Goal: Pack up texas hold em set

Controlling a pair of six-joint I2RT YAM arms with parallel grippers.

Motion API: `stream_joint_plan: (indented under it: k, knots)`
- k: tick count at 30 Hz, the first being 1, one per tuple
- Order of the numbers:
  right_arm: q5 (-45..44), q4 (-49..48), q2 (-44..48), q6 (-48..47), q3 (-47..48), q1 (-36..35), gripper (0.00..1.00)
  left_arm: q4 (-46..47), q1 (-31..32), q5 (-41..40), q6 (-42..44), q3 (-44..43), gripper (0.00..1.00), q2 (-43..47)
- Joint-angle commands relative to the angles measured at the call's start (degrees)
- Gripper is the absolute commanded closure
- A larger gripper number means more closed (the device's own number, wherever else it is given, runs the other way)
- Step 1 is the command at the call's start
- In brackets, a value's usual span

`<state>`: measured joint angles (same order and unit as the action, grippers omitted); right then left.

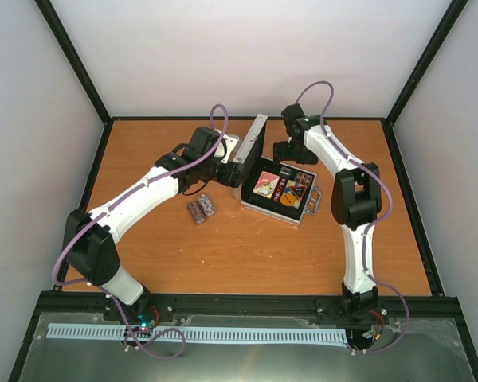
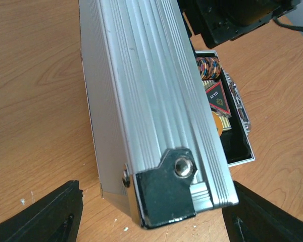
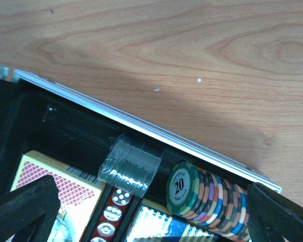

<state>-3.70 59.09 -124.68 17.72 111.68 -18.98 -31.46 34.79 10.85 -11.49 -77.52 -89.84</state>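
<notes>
The silver case lies open at mid-table, its lid standing upright. Inside are a striped chip stack, red dice, a red-backed card deck, a blue-yellow deck and a dark triangle. Two more chip stacks lie on the table left of the case. My left gripper is open, its fingers either side of the lid's black corner with gaps showing. My right gripper hangs open over the case's back edge, above the chip stack.
The case handle sticks out on the right side. Both arms reach in toward the case from either side. Black frame posts and white walls enclose the wooden table.
</notes>
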Motion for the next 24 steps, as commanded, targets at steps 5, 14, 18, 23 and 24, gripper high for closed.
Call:
stream_joint_plan:
  k: [5,14,18,23,24]
  knots:
    - [0.5,2.4,-5.1,-2.1,3.2,-0.5,0.0,0.5,0.3,-0.4,0.3,-1.1,0.24,0.7]
    - [-3.2,3.3,-8.8,-4.2,5.3,-0.5,0.0,0.6,0.3,0.1,0.3,-1.0,0.24,0.7]
    - [-7.0,4.4,-8.5,-4.7,4.6,-0.5,0.0,0.5,0.3,0.0,0.2,-0.7,0.24,0.8]
    - [-10.7,7.0,-8.7,-4.7,4.3,-0.5,0.0,0.8,0.3,0.0,-0.2,-0.6,0.24,0.8]
    - [-11.3,7.4,-8.5,-4.6,4.1,-0.5,0.0,0.8,0.3,0.0,-0.2,-0.5,0.24,0.7]
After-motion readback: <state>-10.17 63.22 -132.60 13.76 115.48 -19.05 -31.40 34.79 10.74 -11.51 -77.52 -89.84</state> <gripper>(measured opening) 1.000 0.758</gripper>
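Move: The black-wrapped chip stack lies about 6 cm below the right hand, 2 cm to its left and 2 cm back, in the open case. The multicoloured chip stack is at the same height, some 4 cm to the hand's right and 4 cm back. The red dice lie about 5 cm left, 5 cm back; the pink card pack, 8 cm left and 6 cm back. From the left hand at the lid, the black-wrapped stack is roughly 19 cm right, 7 cm ahead, well below. Straight down first, about 4.5 cm, the right hand lowers its wide-open fingers into the case's far side until they straddle both chip stacks; then, staying low, it swings the fingertips some 2 cm to the right with a roughly 10-degree tilt, its left finger coming up against the black-wrapped stack and seeming to push it towards the multicoloured one. ##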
